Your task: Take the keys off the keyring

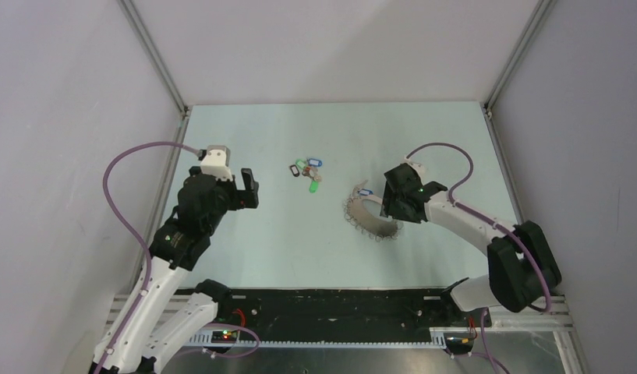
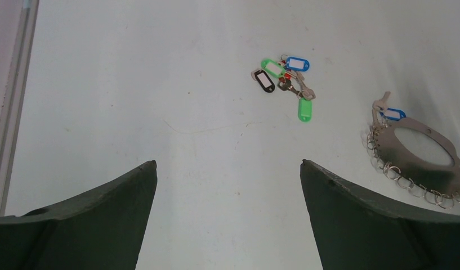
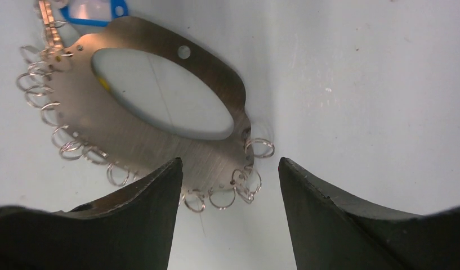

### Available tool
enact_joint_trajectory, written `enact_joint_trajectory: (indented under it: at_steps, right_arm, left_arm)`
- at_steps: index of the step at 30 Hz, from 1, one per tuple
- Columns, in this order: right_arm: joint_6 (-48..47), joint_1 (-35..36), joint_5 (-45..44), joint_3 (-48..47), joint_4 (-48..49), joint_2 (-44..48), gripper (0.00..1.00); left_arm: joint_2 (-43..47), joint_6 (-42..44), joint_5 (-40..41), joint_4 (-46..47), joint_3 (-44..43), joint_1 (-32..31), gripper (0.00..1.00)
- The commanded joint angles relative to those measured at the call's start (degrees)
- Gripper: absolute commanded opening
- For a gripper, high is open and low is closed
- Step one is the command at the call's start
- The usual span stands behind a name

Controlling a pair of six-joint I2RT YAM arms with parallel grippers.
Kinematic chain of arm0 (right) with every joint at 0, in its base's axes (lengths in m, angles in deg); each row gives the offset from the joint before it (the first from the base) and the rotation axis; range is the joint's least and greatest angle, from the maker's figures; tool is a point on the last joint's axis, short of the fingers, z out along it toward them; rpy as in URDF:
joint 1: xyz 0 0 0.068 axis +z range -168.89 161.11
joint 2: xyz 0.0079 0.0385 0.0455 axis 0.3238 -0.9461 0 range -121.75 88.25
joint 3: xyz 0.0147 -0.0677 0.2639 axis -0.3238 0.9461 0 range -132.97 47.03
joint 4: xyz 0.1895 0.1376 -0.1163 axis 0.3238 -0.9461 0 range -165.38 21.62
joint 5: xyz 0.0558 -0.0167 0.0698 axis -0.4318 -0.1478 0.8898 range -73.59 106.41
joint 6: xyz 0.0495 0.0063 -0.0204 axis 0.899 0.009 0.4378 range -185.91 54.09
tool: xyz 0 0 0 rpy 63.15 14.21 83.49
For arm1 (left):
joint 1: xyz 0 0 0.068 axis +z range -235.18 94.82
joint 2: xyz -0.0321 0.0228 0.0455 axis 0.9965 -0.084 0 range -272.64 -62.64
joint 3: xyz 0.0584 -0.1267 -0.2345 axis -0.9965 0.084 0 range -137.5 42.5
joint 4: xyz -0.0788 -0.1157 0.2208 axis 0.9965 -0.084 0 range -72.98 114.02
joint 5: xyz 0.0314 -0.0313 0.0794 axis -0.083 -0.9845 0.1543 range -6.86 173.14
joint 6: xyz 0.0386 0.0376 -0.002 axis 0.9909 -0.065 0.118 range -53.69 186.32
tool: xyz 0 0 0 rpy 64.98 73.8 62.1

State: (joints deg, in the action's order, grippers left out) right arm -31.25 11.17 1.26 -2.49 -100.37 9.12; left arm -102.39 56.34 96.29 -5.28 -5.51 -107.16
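The keyring (image 3: 103, 126) is a flat tan-grey metal loop fringed with small silvery rings, lying on the table right of centre (image 1: 369, 220) (image 2: 437, 175). One key with a blue tag (image 3: 95, 11) (image 2: 392, 114) hangs at its far edge. My right gripper (image 3: 230, 163) (image 1: 393, 204) is low over the loop's near rim, which lies between its parted fingers, and its jaws are open. Several loose keys (image 1: 307, 173) (image 2: 284, 79) with green, blue, black and red tags lie clustered further left. My left gripper (image 2: 228, 164) (image 1: 249, 189) hovers wide open, holding nothing.
Metal frame rails (image 1: 155, 58) run along the table's left and right sides, with white walls behind. A black strip (image 1: 338, 308) crosses the near edge between the arm bases.
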Motion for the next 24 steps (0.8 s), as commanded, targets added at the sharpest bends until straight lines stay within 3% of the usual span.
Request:
enact_joint_trajectory:
  at_steps: [1, 9, 11, 12, 15, 16, 17, 24]
  right_arm:
    - [3.04, -1.68, 0.58, 1.41, 3.96, -3.82, 0.68]
    - [9.71, -2.31, 1.31, 4.88, 6.30, -8.92, 0.63]
    - [10.85, -2.29, 2.09, 5.89, 7.87, -10.13, 0.53]
    - [11.28, -2.12, 2.21, 6.33, 8.45, -10.35, 0.42]
    - [12.12, -0.87, 0.55, 7.04, 8.36, -8.33, 0.20]
    - [12.26, -0.33, 0.03, 7.21, 7.95, -6.65, 0.08]
    - [12.14, -0.13, -0.44, 7.23, 7.71, -5.77, 0.03]
    - [8.31, 0.98, -3.36, 7.24, 4.74, 7.45, 0.00]
  left_arm:
    - [0.13, 1.36, -1.73, 1.31, -0.49, 0.36, 1.00]
    - [0.76, 1.36, -1.98, 1.28, -0.18, 0.33, 1.00]
    - [0.73, 1.36, -2.15, 1.34, -0.24, 0.35, 1.00]
    - [0.72, 1.36, -2.20, 1.35, -0.20, 0.35, 1.00]
    - [0.72, 1.36, -2.19, 1.29, -0.12, 0.38, 1.00]
    - [0.68, 1.36, -2.22, 1.27, -0.14, 0.37, 1.00]
    - [0.66, 1.41, -2.24, 1.31, -0.11, 0.36, 1.00]
    - [0.16, 1.45, -3.57, 1.32, -0.25, 0.35, 1.00]
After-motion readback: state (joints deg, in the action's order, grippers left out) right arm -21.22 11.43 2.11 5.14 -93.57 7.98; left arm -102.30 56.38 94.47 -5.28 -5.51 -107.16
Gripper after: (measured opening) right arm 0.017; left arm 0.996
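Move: The keyring, the metal plate with small rings, lies with its middle about 3 cm ahead of the open right hand, 4 cm to its left and 6 cm below, its near right end almost underneath. The blue-tagged key at its far left end is some 8 cm ahead and 7 cm left of that hand. From the left hand the keyring's middle is about 31 cm right, 4 cm ahead and 24 cm down. The right hand sinks about 5 cm, pinches the keyring's near right end, then lifts and draws back slightly. ##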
